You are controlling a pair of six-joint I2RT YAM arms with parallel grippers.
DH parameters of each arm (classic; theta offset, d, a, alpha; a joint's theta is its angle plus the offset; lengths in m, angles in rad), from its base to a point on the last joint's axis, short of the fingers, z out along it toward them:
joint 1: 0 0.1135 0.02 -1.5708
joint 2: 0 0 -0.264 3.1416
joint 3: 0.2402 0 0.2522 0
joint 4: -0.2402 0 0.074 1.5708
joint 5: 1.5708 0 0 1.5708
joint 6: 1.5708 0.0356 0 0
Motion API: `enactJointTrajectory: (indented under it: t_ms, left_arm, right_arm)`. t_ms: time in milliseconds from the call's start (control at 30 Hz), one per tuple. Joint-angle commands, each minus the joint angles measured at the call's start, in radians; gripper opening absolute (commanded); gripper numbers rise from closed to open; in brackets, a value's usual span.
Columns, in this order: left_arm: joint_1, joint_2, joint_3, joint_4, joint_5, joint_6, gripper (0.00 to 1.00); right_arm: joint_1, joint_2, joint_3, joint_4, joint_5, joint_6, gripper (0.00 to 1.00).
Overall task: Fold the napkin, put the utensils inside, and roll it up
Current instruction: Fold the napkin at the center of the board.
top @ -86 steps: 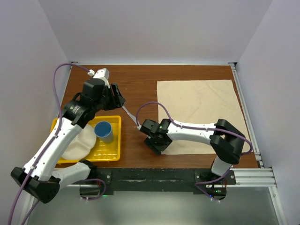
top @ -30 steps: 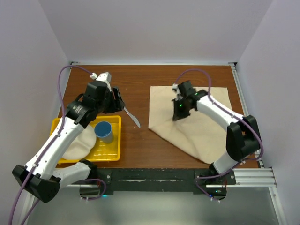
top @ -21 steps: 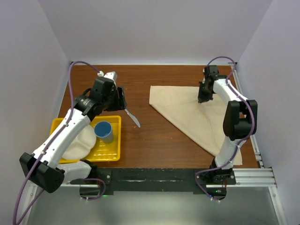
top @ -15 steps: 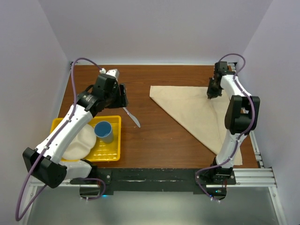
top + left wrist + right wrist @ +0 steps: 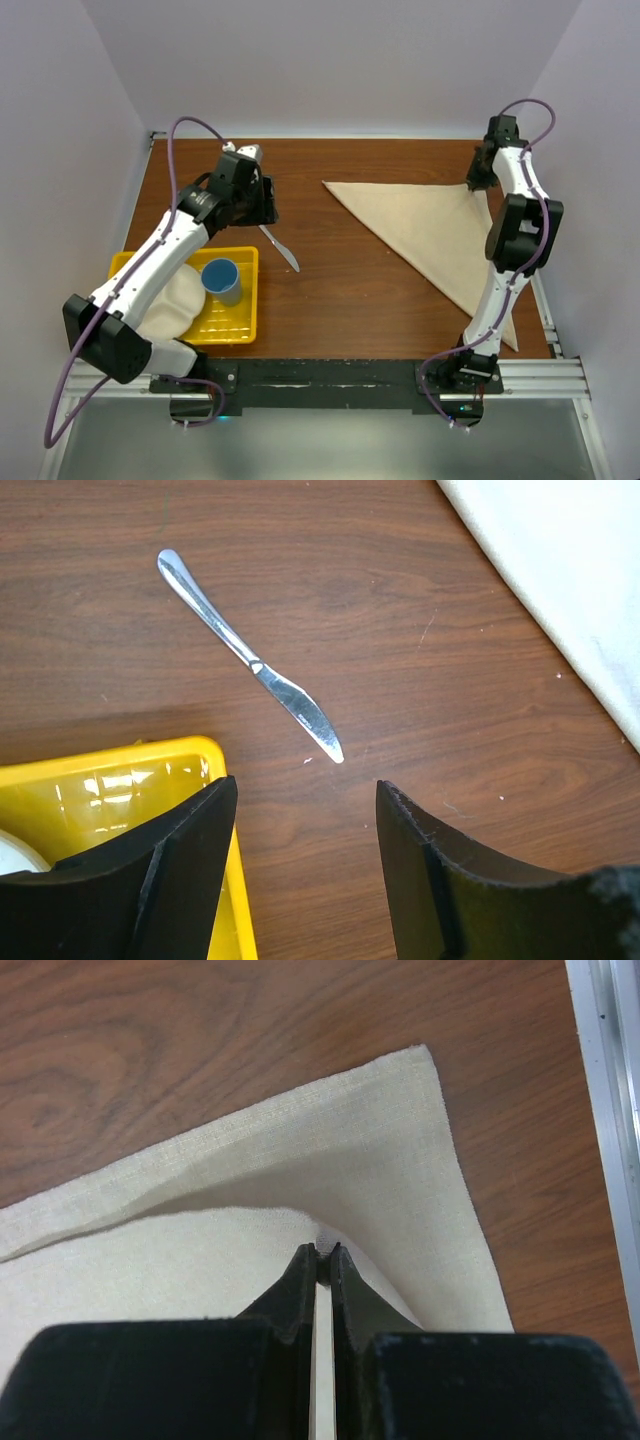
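The beige napkin (image 5: 440, 235) lies on the right of the table, folded over into a triangle. My right gripper (image 5: 478, 180) is at the napkin's far right corner, shut on the napkin's carried corner, which it holds just above the lower layer (image 5: 330, 1160). The silver knife (image 5: 278, 246) lies on bare wood left of the napkin, blade toward the near side; it also shows in the left wrist view (image 5: 250, 664). My left gripper (image 5: 266, 208) hovers just beyond the knife's handle, open and empty, with the knife ahead of its fingers (image 5: 180, 870).
A yellow tray (image 5: 240, 325) at the near left holds a blue cup (image 5: 221, 280) and a white divided plate (image 5: 165, 305). The tray's corner (image 5: 110, 790) lies under my left finger. A metal rail (image 5: 515, 200) runs along the table's right edge.
My right gripper has carried the napkin's near left corner across to the far right corner, folding it into a triangle. My left arm has moved toward the far side, above the knife.
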Motion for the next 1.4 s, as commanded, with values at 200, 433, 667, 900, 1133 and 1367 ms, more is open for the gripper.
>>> enactJointTrajectory:
  t_ms: [200,433,667,900,1133,1367]
  left_arm:
    - [0.018,0.033,0.080,0.024,-0.005,0.031,0.62]
    - [0.024,0.054,0.103,0.018,-0.005,0.031,0.62]
    - [0.029,0.076,0.116,0.019,0.003,0.028,0.62]
    - [0.038,0.088,0.126,0.018,0.009,0.021,0.62]
    - [0.043,0.100,0.131,0.019,0.011,0.013,0.61]
    - [0.046,0.109,0.142,0.019,0.012,0.010,0.61]
  right_arm:
    - [-0.034,0.041,0.059,0.032,0.023,0.046,0.00]
    - [-0.050,0.062,0.071,0.060,0.028,0.055,0.00]
    - [-0.060,0.099,0.119,0.067,0.015,0.071,0.00]
    - [-0.073,0.130,0.148,0.067,0.015,0.077,0.00]
    - [-0.080,0.156,0.179,0.063,0.017,0.074,0.00]
    - [-0.083,0.171,0.187,0.061,0.020,0.074,0.00]
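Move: My right fingers already pinch the napkin's folded-over corner; the bottom layer's far right corner lies about 5 cm ahead, 6 cm right and 7 cm below. From the same hand, the napkin's far left corner is some 45 cm left and 4 cm ahead, its near right corner about 43 cm back and 7 cm right, and the right rail roughly 13 cm right, level with me. From my left hand the far right corner is about 64 cm right, 22 cm ahead and 19 cm below. Still pinching the napkin's folded-over corner, I carry it with my right hand about 5 cm right and a little forward, lowering some 3 cm towards the bottom layer's far right corner and turning slightly clockwise; I keep my grip. My left hand, empty and open, eases about 3 cm forward high above the table. ##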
